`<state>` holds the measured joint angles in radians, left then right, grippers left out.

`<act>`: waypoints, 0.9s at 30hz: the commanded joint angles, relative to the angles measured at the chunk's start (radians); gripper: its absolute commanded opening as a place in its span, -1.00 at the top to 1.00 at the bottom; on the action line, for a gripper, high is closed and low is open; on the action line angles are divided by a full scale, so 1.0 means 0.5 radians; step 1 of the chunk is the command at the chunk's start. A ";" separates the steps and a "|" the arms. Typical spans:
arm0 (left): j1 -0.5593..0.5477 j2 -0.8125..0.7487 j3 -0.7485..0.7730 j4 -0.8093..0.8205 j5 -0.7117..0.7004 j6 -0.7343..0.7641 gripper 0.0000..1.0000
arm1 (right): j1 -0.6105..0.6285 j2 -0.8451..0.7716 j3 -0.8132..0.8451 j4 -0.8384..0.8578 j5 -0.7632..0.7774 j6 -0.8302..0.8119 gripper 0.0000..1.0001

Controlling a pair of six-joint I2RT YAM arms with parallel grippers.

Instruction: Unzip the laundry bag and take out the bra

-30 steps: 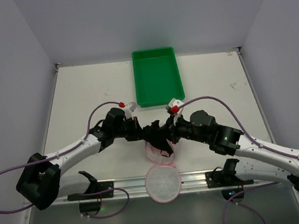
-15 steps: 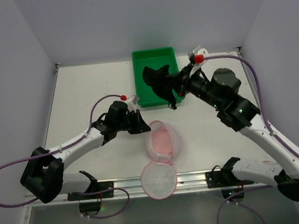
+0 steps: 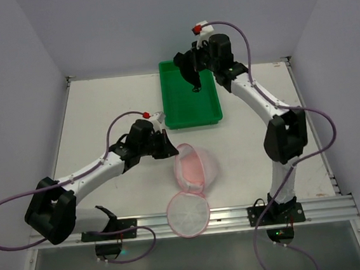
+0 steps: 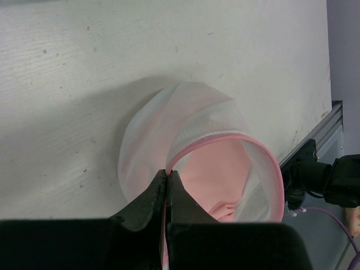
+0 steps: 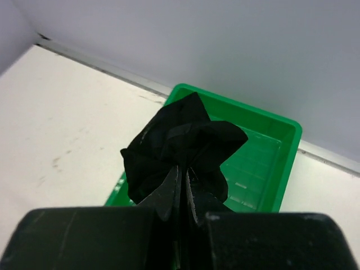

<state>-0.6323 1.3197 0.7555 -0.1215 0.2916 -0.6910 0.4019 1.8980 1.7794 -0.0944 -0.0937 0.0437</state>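
The laundry bag (image 3: 194, 167) lies open near the table's front, its round lid flap (image 3: 188, 214) folded down toward the rail. In the left wrist view the laundry bag (image 4: 197, 140) shows a pink lining and pink zipper trim. My left gripper (image 3: 169, 150) (image 4: 169, 174) is shut on that pink rim. The bra (image 3: 188, 70) is black and bunched. It hangs above the far end of the green tray (image 3: 192, 111), held by my right gripper (image 3: 194, 66), which is shut on it. From the right wrist, the bra (image 5: 183, 140) covers the gripper (image 5: 183, 169) tips above the tray (image 5: 264, 169).
The metal rail (image 3: 238, 213) runs along the near table edge, with cable clamps on it. Purple cables loop off both arms. The back wall stands just behind the tray.
My right arm has swung from the bag up and back to the tray's far end, carrying the black bra. The left gripper has kept its hold on the bag's rim.
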 commanded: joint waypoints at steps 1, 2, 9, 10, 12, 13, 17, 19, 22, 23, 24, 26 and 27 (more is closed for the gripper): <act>0.050 0.017 0.026 0.025 -0.019 0.063 1.00 | -0.049 0.271 0.331 0.045 0.101 -0.170 1.00; 0.068 0.030 0.005 0.046 -0.004 0.066 1.00 | -0.055 0.442 0.419 0.008 0.141 -0.201 1.00; 0.126 0.051 -0.087 0.142 0.030 0.054 1.00 | -0.067 1.020 1.058 -0.118 0.301 -0.327 1.00; 0.129 0.057 -0.094 0.151 0.039 0.057 1.00 | -0.067 1.066 1.101 -0.115 0.292 -0.336 1.00; 0.139 0.088 -0.097 0.163 0.058 0.063 1.00 | -0.067 1.134 1.175 -0.100 0.200 -0.302 1.00; 0.142 0.097 -0.091 0.166 0.076 0.069 1.00 | -0.064 1.146 1.166 -0.075 0.154 -0.287 0.94; 0.148 0.134 -0.084 0.179 0.089 0.069 1.00 | -0.058 1.003 0.900 0.081 -0.039 -0.192 0.05; 0.151 0.140 -0.084 0.185 0.092 0.066 1.00 | -0.058 0.829 0.786 0.118 -0.089 -0.137 -0.25; 0.151 0.140 -0.072 0.182 0.089 0.060 1.00 | -0.046 0.586 0.473 0.143 -0.113 -0.103 -0.44; 0.151 0.140 -0.069 0.179 0.089 0.060 1.00 | -0.040 0.394 0.281 0.140 -0.116 -0.103 -0.46; 0.151 0.140 -0.066 0.176 0.089 0.060 1.00 | -0.028 0.285 0.176 0.128 -0.122 -0.103 -0.47; 0.151 0.140 -0.054 0.169 0.079 0.066 1.00 | 0.034 -0.042 -0.130 0.100 -0.162 -0.136 -0.46; 0.154 0.140 -0.048 0.166 0.076 0.069 1.00 | 0.064 -0.150 -0.238 0.066 -0.153 -0.139 -0.44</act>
<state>-0.5648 1.3880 0.7151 -0.0696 0.3214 -0.6861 0.3874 2.0911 1.7676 -0.0998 -0.1230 -0.0254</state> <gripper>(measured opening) 0.010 0.727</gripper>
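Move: The right hand holds the bra high up. The middle of the green bin it is bound for lies about 12 cm ahead, straight in line sideways and some 25 cm below. The laundry bag stands about 31 cm back from the right hand, hardly 1 cm to its left and 25 cm lower. From the left hand, which pinches the bag's rim, the bag's middle is 3 cm back, 8 cm right and 7 cm below, and the bin about 42 cm ahead, 11 cm right, 7 cm below. Letting go of the bra over the green bin, the right hand first swoops down and forward, about 15 cm down and 12 cm out, opens wide at the bottom, then draws back some 9 cm, rising a little. The left hand keeps its pinch on the laundry bag's rim and sinks about 3 cm with it, easing slightly left and forward. ##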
